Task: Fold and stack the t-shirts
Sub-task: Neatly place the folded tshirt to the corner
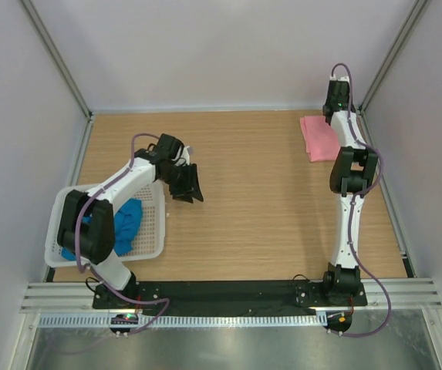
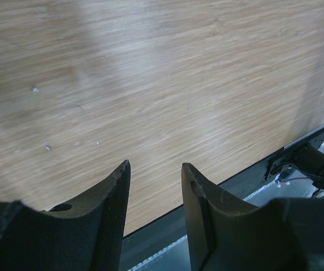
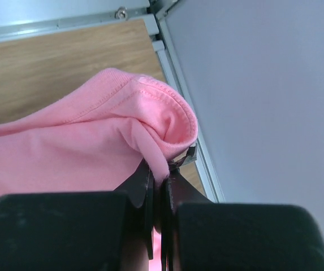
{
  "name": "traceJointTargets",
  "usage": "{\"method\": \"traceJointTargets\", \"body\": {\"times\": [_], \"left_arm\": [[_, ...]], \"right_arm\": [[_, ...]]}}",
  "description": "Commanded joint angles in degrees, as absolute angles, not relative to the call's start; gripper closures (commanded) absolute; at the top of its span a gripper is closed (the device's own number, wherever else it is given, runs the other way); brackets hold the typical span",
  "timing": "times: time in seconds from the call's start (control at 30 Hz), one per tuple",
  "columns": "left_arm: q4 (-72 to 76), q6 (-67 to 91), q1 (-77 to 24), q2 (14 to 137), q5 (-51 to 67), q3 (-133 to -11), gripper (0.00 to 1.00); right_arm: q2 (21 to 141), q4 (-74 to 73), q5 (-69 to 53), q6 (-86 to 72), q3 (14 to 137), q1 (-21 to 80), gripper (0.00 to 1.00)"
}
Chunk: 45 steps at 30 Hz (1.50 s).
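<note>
The salmon pink t-shirt (image 1: 318, 137) lies folded at the far right of the table, close to the right wall. My right gripper (image 3: 163, 176) is shut on a fold of the pink t-shirt (image 3: 82, 152) at its far right corner; in the top view the right gripper (image 1: 336, 104) is at the shirt's far edge. The bright blue t-shirt (image 1: 126, 221) lies crumpled in the white basket (image 1: 150, 247) at the near left. My left gripper (image 1: 187, 185) hangs over bare wood right of the basket. In its wrist view the left gripper (image 2: 155, 165) is open with nothing between its fingers.
The white perforated basket sits at the table's near left edge under the left arm. Metal frame rails and grey walls (image 1: 406, 62) close in the table on the left, right and far sides. A black strip (image 1: 228, 291) runs along the near edge.
</note>
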<state>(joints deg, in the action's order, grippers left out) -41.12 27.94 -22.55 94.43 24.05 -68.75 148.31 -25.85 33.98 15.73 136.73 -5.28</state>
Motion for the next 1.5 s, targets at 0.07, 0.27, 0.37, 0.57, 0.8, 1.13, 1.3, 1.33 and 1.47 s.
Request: {"method": "traceJointTargets", "body": {"times": [0.07, 0.27, 0.37, 0.57, 0.8, 1.13, 1.3, 1.33, 1.47], "left_arm": [[-42.5, 26.5, -21.8, 95.6, 25.0, -73.0, 0.57], [-43.2, 27.5, -21.8, 97.8, 24.3, -74.8, 0.58], [-43.9, 27.8, -21.9, 97.8, 24.2, -75.2, 0.58], [-44.2, 29.5, -21.8, 97.3, 23.1, -75.3, 0.58], [-44.0, 31.6, -21.8, 95.5, 22.7, -73.8, 0.59], [-46.7, 31.6, -21.8, 88.6, 22.8, -73.3, 0.58], [-46.9, 30.7, -21.9, 81.1, 24.0, -69.7, 0.57], [-47.2, 30.3, -21.9, 79.5, 24.3, -68.2, 0.57], [-46.4, 30.1, -21.9, 71.2, 26.0, -62.4, 0.55]], "right_arm": [[149.8, -12.9, 33.8, 19.0, 139.3, -5.3, 0.99], [153.0, -10.7, 36.0, 18.0, 142.5, -5.8, 0.99], [153.5, -11.0, 37.0, 16.7, 142.6, -6.5, 0.99], [154.7, -12.1, 37.3, 13.6, 143.9, -8.0, 0.99], [155.0, -10.8, 34.7, 11.9, 144.1, -8.5, 0.71], [141.3, -25.8, 39.5, 6.9, 144.7, -4.2, 0.39], [125.9, -35.8, 29.6, -3.3, 134.2, -0.9, 0.37], [123.9, -38.4, 28.2, -6.2, 129.3, 0.0, 0.37], [115.1, -44.5, 20.1, -10.4, 116.6, 9.5, 0.28]]}}
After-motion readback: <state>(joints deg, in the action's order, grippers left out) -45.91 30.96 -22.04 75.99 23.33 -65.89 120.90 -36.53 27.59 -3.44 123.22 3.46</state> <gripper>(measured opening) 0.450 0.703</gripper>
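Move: The right gripper still holds the folded pink t-shirt by its far right end; the t-shirt's middle is about 7 cm back, 10 cm to the left and 8 cm below it. The table's far right corner, where the t-shirt goes, is roughly 8 cm ahead, 5 cm to the right and 9 cm below. The right side rail runs level with the hand, about 6 cm to its right and 9 cm down. From the left gripper that corner lies some 42 cm ahead, 62 cm to the right and 10 cm below. Ease the right gripper, still pinching the folded t-shirt, about 3 cm forward and slightly down, then some 4 cm right towards the far corner. Open it to let go, then swing away to the left, up and back, about 15 cm up, tilting the fingers upward. Nudge the empty left gripper forward, and later lift it up and back. ##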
